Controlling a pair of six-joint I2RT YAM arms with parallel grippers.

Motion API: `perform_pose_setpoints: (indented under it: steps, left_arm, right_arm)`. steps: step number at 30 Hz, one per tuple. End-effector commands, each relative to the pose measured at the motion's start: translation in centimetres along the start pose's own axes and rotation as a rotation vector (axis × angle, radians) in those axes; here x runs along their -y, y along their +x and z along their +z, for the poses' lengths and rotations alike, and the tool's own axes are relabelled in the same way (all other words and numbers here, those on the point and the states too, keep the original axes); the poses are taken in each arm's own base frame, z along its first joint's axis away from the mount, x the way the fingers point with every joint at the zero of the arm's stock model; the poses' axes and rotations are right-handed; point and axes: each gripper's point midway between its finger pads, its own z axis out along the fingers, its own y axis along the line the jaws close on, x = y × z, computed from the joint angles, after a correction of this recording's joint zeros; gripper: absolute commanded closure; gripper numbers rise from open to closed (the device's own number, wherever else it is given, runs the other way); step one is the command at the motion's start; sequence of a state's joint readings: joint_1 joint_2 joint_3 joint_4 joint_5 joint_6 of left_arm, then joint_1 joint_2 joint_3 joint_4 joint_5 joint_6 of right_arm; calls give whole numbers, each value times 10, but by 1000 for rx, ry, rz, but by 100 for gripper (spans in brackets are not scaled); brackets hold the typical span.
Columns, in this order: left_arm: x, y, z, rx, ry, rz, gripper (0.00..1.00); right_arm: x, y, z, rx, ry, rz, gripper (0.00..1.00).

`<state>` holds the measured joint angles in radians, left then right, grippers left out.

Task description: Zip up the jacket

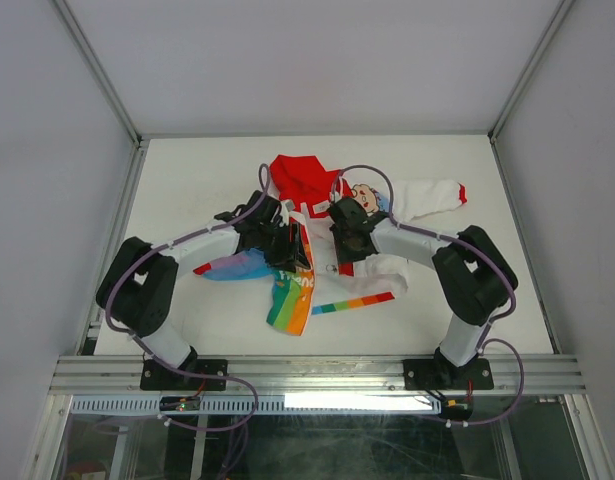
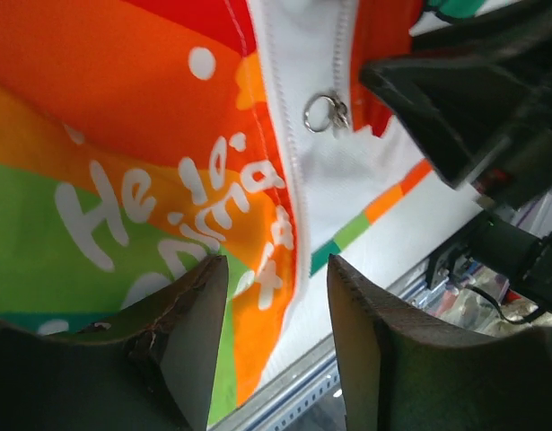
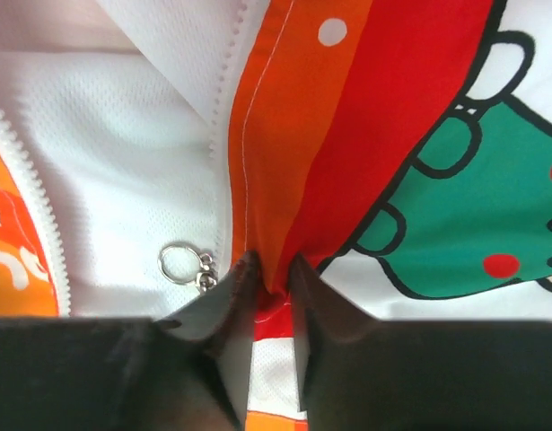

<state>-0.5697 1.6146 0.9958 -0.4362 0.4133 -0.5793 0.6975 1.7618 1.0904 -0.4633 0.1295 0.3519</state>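
The jacket lies open on the white table, red hood at the far side and rainbow panel toward me. My left gripper hovers open over that panel's lettered edge; nothing is pinched between its fingers. My right gripper stands just to the right, seen as a dark shape in the left wrist view. It is shut on a raised fold of orange-red fabric beside the zipper teeth. The zipper's ring pull lies free on the white lining.
A white sleeve with a red cuff stretches to the far right. A rainbow strip lies near the table's front edge. The metal rail runs along the near side, and white enclosure walls stand around the table.
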Motion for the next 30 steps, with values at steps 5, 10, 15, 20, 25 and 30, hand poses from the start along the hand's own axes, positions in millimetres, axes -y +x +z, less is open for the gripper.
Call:
perform_pose_setpoints:
  steps: [5,10,15,20,25,30]
  left_arm:
    - [-19,-18,34,36,-45,44,55]
    - [-27,-26,47,44,-59,24,57]
    - [-23,-40,56,59,-56,34,58]
    - [-27,-56,63,88,-73,41,58]
    - [-34,-85,58,147,-89,32,57]
    - [-20,-95,32,212,-77,64,51]
  right_arm:
    - [-13,-26,-53,87,-86,-43,97]
    - [-40,-13,-91,55,-290,-87,100]
    - [-64,20,-111,-8,-496,-105,100]
    - [-80,52,-104,-63,-644,-79,100]
    - [-77,66,-78,-65,-635,-47,100]
    - [-79,65,-68,-56,-632,-34,100]
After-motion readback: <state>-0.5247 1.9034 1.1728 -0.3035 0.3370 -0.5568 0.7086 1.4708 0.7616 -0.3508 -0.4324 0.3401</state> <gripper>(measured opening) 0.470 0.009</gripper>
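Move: The right front panel's lower corner is already between the right fingertips. The zip pull lies some 3 cm left of this hand, roughly level with it, and the left panel's zip edge about 7 cm left; the back's rainbow hem runs around 8 cm nearer the base. From the left hand, the lettered left panel is straight below by about 5 cm, its zip edge some 3 cm to the right at that depth, and the zip pull about 7 cm right, 2 cm ahead. The right fingers shut fully on the panel's lower corner and carry it up about 8 cm, back towards the base and down again, ending some 12 cm back, with the fingertips swinging left. Meanwhile the left hand sinks about 5 cm onto the lettered panel, fingers staying half open, then drags that cloth forward roughly 8 cm along the zip edge. ##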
